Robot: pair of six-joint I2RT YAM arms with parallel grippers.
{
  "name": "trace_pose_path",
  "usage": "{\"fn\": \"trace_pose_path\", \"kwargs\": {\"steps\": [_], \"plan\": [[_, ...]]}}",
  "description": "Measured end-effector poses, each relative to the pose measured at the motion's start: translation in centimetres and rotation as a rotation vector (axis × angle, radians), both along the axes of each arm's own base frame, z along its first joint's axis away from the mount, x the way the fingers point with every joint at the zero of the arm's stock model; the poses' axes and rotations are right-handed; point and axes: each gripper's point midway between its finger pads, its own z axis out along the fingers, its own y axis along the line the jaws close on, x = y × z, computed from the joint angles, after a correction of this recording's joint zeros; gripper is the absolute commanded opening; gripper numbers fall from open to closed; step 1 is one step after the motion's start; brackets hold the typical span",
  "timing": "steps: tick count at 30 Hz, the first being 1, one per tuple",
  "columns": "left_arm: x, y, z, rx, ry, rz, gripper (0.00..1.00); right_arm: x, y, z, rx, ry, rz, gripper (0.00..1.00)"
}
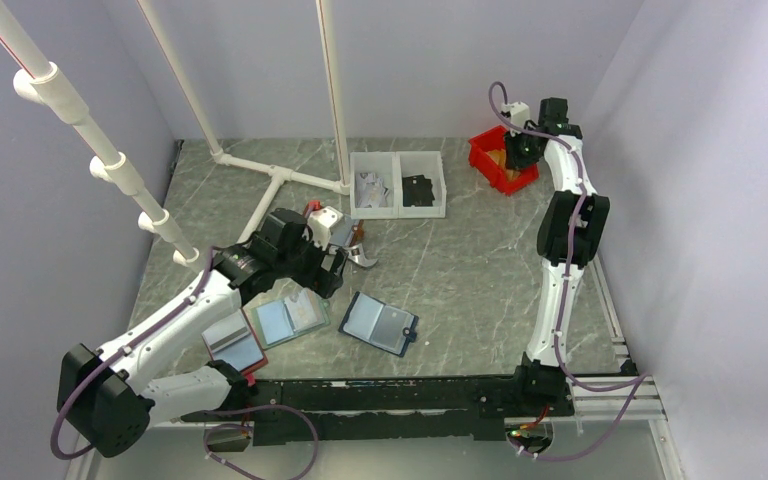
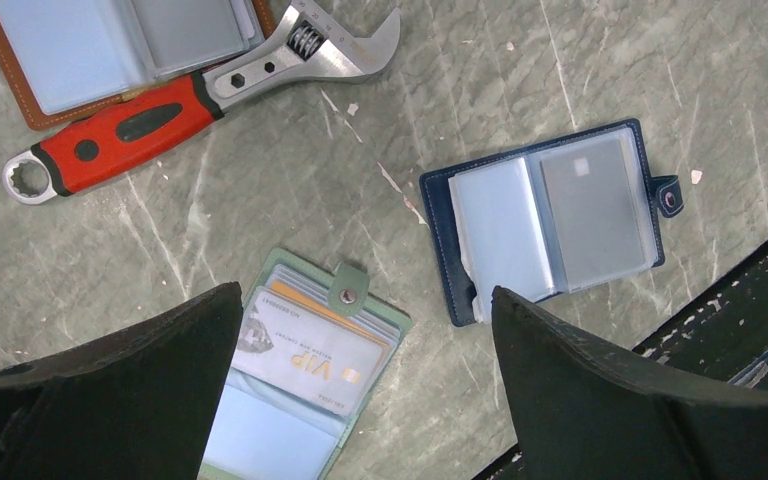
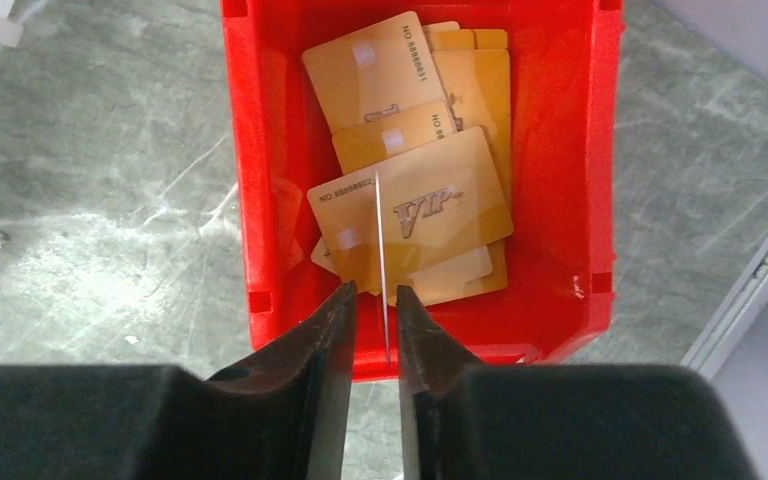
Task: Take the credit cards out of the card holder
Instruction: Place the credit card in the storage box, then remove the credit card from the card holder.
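The navy card holder [image 1: 380, 323] lies open on the table, its strap tab to one side. In the left wrist view the card holder [image 2: 550, 220] has no card in its clear pockets. My left gripper [image 2: 365, 292] hangs wide open above the table, with nothing between its fingers. My right gripper [image 3: 375, 289] hovers over the red bin [image 3: 580, 200]. A thin card [image 3: 380, 250] stands edge-on between its jaws, which are slightly apart with a gap on each side of it. Several gold credit cards [image 3: 420, 210] lie in the bin.
A green-edged holder [image 2: 310, 370] with a VIP card lies below my left gripper. A red-edged holder [image 2: 110, 50] and a red-handled wrench [image 2: 200, 100] lie beside it. Two white bins [image 1: 397, 185] and white pipes [image 1: 270, 180] stand at the back.
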Motion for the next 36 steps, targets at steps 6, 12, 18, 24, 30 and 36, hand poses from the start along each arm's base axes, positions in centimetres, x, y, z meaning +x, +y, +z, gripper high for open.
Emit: {"fn": "trace_pose_path", "kwargs": {"steps": [6, 12, 18, 24, 30, 36], "plan": [[0.0, 0.0, 0.0, -0.004, 0.002, -0.001, 0.99, 0.9, -1.4, 0.2, -0.037, -0.023, -0.088, 0.29], [0.0, 0.0, 0.0, -0.009, 0.006, -0.002, 0.99, 1.7, -3.0, 0.6, -0.082, -0.049, -0.173, 0.36], [0.1, 0.1, 0.1, -0.014, 0.009, 0.001, 0.99, 1.9, -3.6, 1.0, -0.1, -0.064, -0.207, 0.38], [0.1, 0.1, 0.2, -0.035, 0.01, -0.004, 0.99, 0.4, -2.9, 3.1, -0.08, -0.071, -0.187, 0.43], [0.0, 0.3, 1.2, -0.091, -0.006, 0.006, 0.99, -6.0, 0.9, 7.3, 0.036, -0.074, -0.086, 0.45], [-0.1, 0.1, 1.6, -0.146, 0.019, 0.016, 0.99, -13.5, 5.7, 10.7, 0.17, -0.1, 0.05, 0.45]]}}
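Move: The card stands on edge between the right hand's already parted tips, its middle about 1 cm ahead and 2 cm lower. The red storage box has its middle roughly 4 cm ahead of that hand, 1 cm left and 5 cm below; the white tray lies about 30 cm left and 3 cm back, some 5 cm lower. From the left hand, the red box is about 33 cm ahead, 46 cm right and 11 cm down. The card is left to the red storage box as the right fingers go on opening from slightly parted to nearly half open. The right hand first eases about 3.5 cm right and 2 cm forward, turning clockwise, then swings back, up and left, swiftly away from the box, some 15 cm back and 10 cm up, its wrist turning back counter-clockwise. Late on, the open left hand rises a little. ##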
